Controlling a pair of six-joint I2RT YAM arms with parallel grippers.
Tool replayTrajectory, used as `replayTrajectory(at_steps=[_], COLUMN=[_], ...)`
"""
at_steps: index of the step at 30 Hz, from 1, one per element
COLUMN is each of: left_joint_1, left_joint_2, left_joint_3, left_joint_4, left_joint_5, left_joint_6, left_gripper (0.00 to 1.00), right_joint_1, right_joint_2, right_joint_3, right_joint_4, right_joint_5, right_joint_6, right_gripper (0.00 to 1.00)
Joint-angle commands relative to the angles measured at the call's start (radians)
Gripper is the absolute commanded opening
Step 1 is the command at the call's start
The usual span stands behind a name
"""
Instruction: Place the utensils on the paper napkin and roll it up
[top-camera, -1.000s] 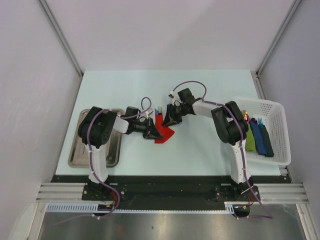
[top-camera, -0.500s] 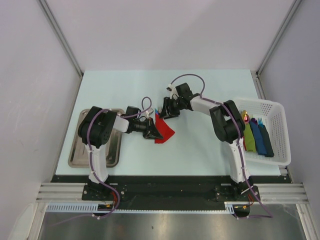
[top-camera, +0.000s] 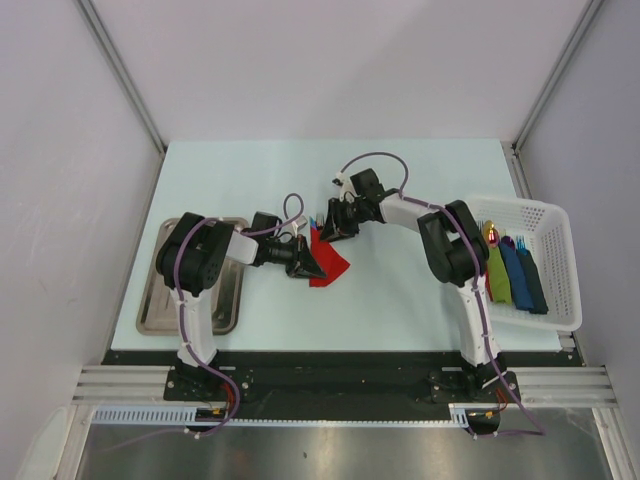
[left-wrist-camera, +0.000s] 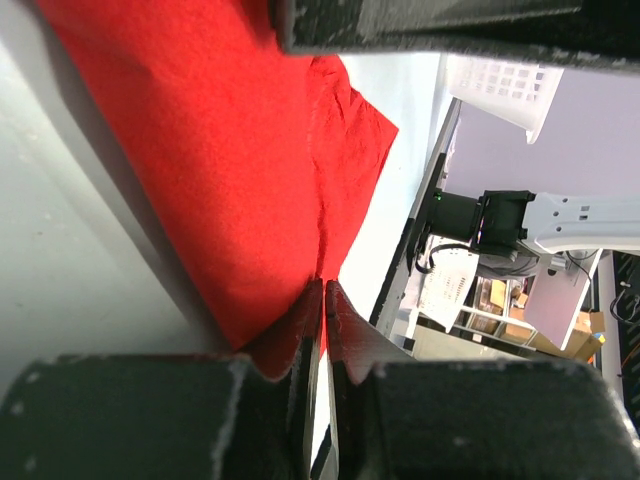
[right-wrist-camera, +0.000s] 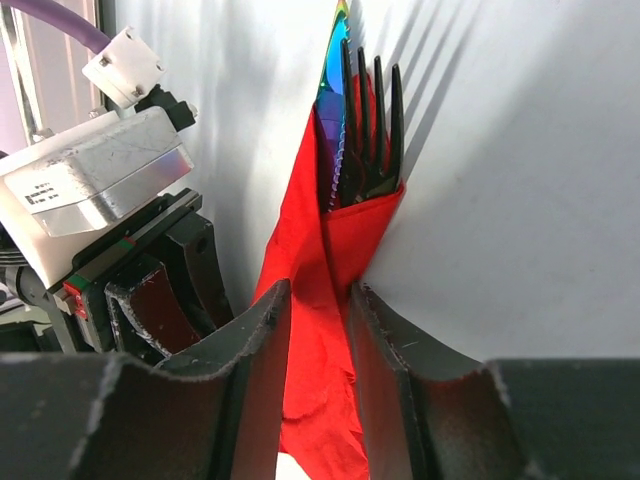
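Note:
The red paper napkin lies mid-table, folded over the utensils. In the right wrist view the napkin is a narrow bundle, and a dark fork and a rainbow-tinted serrated blade stick out of its far end. My right gripper straddles the bundle just below that end, both fingers pressed against the red paper. In the top view it sits at the napkin's far end. My left gripper is shut on a thin edge of the napkin, at the napkin's near end.
A white basket at the right edge holds a green roll, a blue roll and a darker one. A metal tray lies at the left under the left arm. The left gripper's body sits close beside my right fingers.
My right gripper moved slightly away from me, toward the napkin's far end. Its jaws widened, then narrowed onto the bundle. The left gripper stayed put.

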Motion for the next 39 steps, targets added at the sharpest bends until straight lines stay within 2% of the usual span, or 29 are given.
replayTrajectory(at_steps=[1,4,8,12,15,17,18,22,25,29,32,34,35,37,38,39], left_joint_1=[0.013,0.013,0.015,0.019,0.028,0.035,0.044,0.079,0.108,0.133,0.153,0.160,0.165,0.168,0.168,0.168], left_joint_2=[0.037,0.040,0.045,0.036,0.001,-0.035,-0.081,-0.200,-0.277,-0.334,-0.369,-0.392,-0.400,-0.415,-0.431,-0.438], left_joint_3=[-0.014,-0.013,-0.010,-0.005,-0.004,0.006,0.012,0.050,0.098,0.133,0.125,0.125,0.127,0.125,0.122,0.118], left_joint_4=[-0.050,-0.050,-0.052,-0.049,-0.035,-0.027,-0.026,-0.033,-0.108,-0.242,-0.273,-0.273,-0.280,-0.280,-0.277,-0.274], left_joint_5=[-0.108,-0.107,-0.108,-0.107,-0.098,-0.095,-0.098,-0.116,-0.150,-0.179,-0.202,-0.213,-0.219,-0.227,-0.239,-0.246], left_joint_6=[0.062,0.059,0.060,0.062,0.066,0.071,0.072,0.080,0.147,0.244,0.263,0.261,0.266,0.272,0.273,0.273], left_gripper=[0.12,0.12,0.11,0.11,0.13,0.18,0.26,0.42,0.56,0.61,0.72,0.74,0.81,0.85,0.92,0.93], right_joint_1=[0.019,0.012,-0.001,-0.020,-0.036,-0.037,-0.037,-0.037,-0.037,-0.039,-0.039,-0.042,-0.042,-0.042,-0.042,-0.044], right_joint_2=[0.080,0.095,0.124,0.136,0.126,0.101,0.092,0.052,0.031,0.000,-0.023,-0.044,-0.051,-0.067,-0.074,-0.078], right_joint_3=[-0.026,-0.024,-0.017,-0.021,-0.023,-0.026,-0.026,-0.015,-0.003,-0.007,-0.015,-0.018,-0.023,-0.030,-0.035,-0.037], right_joint_4=[-0.086,-0.092,-0.099,-0.078,-0.014,0.020,0.054,0.144,0.168,0.180,0.186,0.191,0.201,0.214,0.220,0.223], right_joint_5=[0.045,0.047,0.015,-0.033,-0.106,-0.149,-0.160,-0.206,-0.217,-0.218,-0.217,-0.217,-0.218,-0.224,-0.226,-0.226], right_joint_6=[0.003,0.009,0.008,0.015,0.038,0.052,0.058,0.113,0.146,0.158,0.156,0.155,0.156,0.159,0.159,0.159], right_gripper=[0.35,0.31,0.19,0.00,0.00,0.00,0.00,0.00,0.00,0.00,0.00,0.00,0.00,0.00,0.00,0.00])
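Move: The mouth of the red napkin roll, with cloth already between the right hand's open fingers, lies about 1 cm back, 1 cm to its left and 1 cm below. The fork and knife heads stick out roughly 4 cm ahead and 2 cm left of that hand; the loose napkin flap lies some 8 cm back and 2 cm to its right. The left hand is at the roll's near end, with the mouth some 10 cm straight ahead, about level. The right hand sinks about 1 cm and shuts its fingers on the cloth at the roll's mouth, just behind the fork and knife heads, then keeps that pinch while its fingertips tip up some 10 degrees and it rises about 2.5 cm at the end. The left hand first stays on the near end of the roll, then opens wide and comes free, climbing about 11 cm while going forward and away to its left, its wrist turning nearly 30 degrees. ##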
